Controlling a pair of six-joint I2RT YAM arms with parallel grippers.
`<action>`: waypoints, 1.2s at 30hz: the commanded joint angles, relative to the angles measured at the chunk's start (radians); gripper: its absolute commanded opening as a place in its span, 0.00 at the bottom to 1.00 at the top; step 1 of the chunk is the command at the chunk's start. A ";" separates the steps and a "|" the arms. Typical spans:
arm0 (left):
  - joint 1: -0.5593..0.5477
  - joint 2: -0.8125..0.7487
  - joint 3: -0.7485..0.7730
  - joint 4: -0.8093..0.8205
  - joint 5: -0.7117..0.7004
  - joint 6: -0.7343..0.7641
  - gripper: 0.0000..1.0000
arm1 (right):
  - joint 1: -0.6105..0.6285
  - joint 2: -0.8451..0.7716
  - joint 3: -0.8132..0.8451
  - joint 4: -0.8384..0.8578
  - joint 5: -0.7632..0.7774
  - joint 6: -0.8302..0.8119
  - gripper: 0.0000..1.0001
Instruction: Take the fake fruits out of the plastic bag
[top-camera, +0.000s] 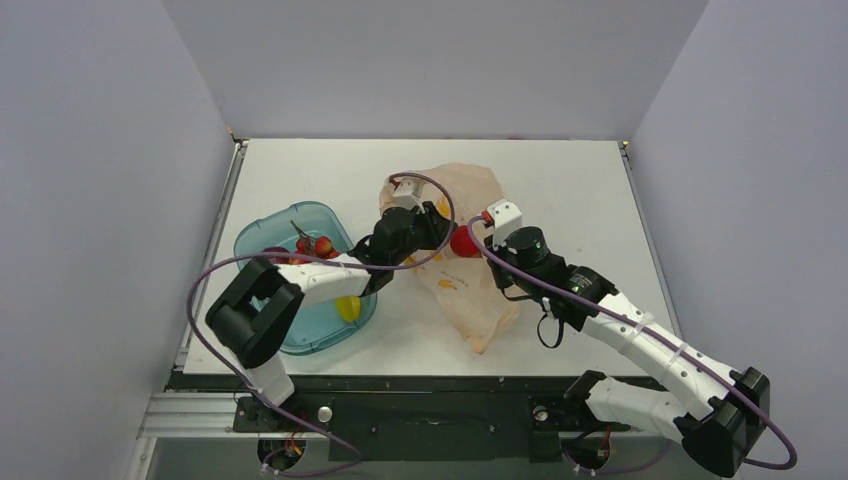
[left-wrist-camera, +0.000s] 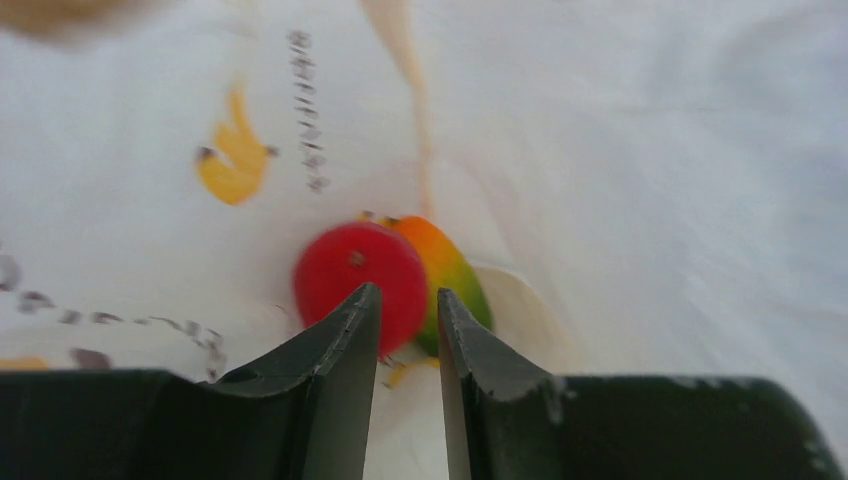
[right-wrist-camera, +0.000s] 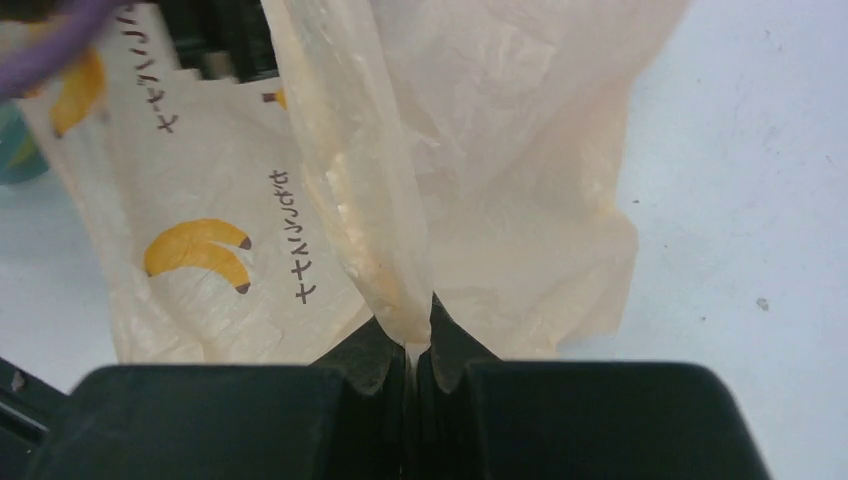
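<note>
The peach plastic bag (top-camera: 470, 185) lies mid-table. My left gripper (top-camera: 440, 238) reaches into its mouth. In the left wrist view its jaws (left-wrist-camera: 408, 290) stand a narrow gap apart with nothing clamped between them. Just beyond the tips, on the bag film (left-wrist-camera: 600, 150), lie a round red fruit (left-wrist-camera: 350, 275) and a green-orange mango (left-wrist-camera: 455, 270), touching each other. From above, the red fruit (top-camera: 463, 242) shows at the bag's opening. My right gripper (top-camera: 488, 224) is shut on a bunched fold of the bag (right-wrist-camera: 500, 150), pinched at its tips (right-wrist-camera: 418, 330).
A teal see-through tray (top-camera: 290, 211) stands left of the bag, under the left arm. It holds a bunch of red grape-like balls (top-camera: 320, 245) and a yellow-green fruit (top-camera: 347, 308). Grey walls enclose the table on three sides.
</note>
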 joint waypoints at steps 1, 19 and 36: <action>0.008 -0.190 -0.079 -0.073 0.119 -0.018 0.24 | -0.007 -0.021 -0.018 0.074 0.090 0.026 0.00; 0.023 -0.094 -0.102 -0.045 0.114 0.082 0.53 | 0.059 -0.044 -0.061 0.117 -0.087 0.045 0.00; 0.011 -0.080 -0.032 -0.071 -0.094 0.169 0.97 | 0.064 -0.036 -0.063 0.105 -0.086 0.014 0.00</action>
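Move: Just beyond and below the left fingertips, the red fruit sits in the open bag, about 2 cm ahead, 3 cm to the right and 9 cm down. The orange-green mango touches it, some 4 cm farther right and 2 cm nearer the base. The blue tray is roughly 31 cm left of the left hand, 8 cm back and 11 cm down. From the right hand, the red fruit lies about 13 cm ahead, 5 cm left and 14 cm below. Backing up out of the bag first, the left hand rises about 6 cm and draws back 7, then turns around, sinks some 11 cm and comes forward 4 towards the red fruit, its fingers spreading from barely apart to almost fully open. The right hand keeps its pinch on the bag's rim and, after a slight forward drift, draws it about 3 cm back and 3 cm left. ##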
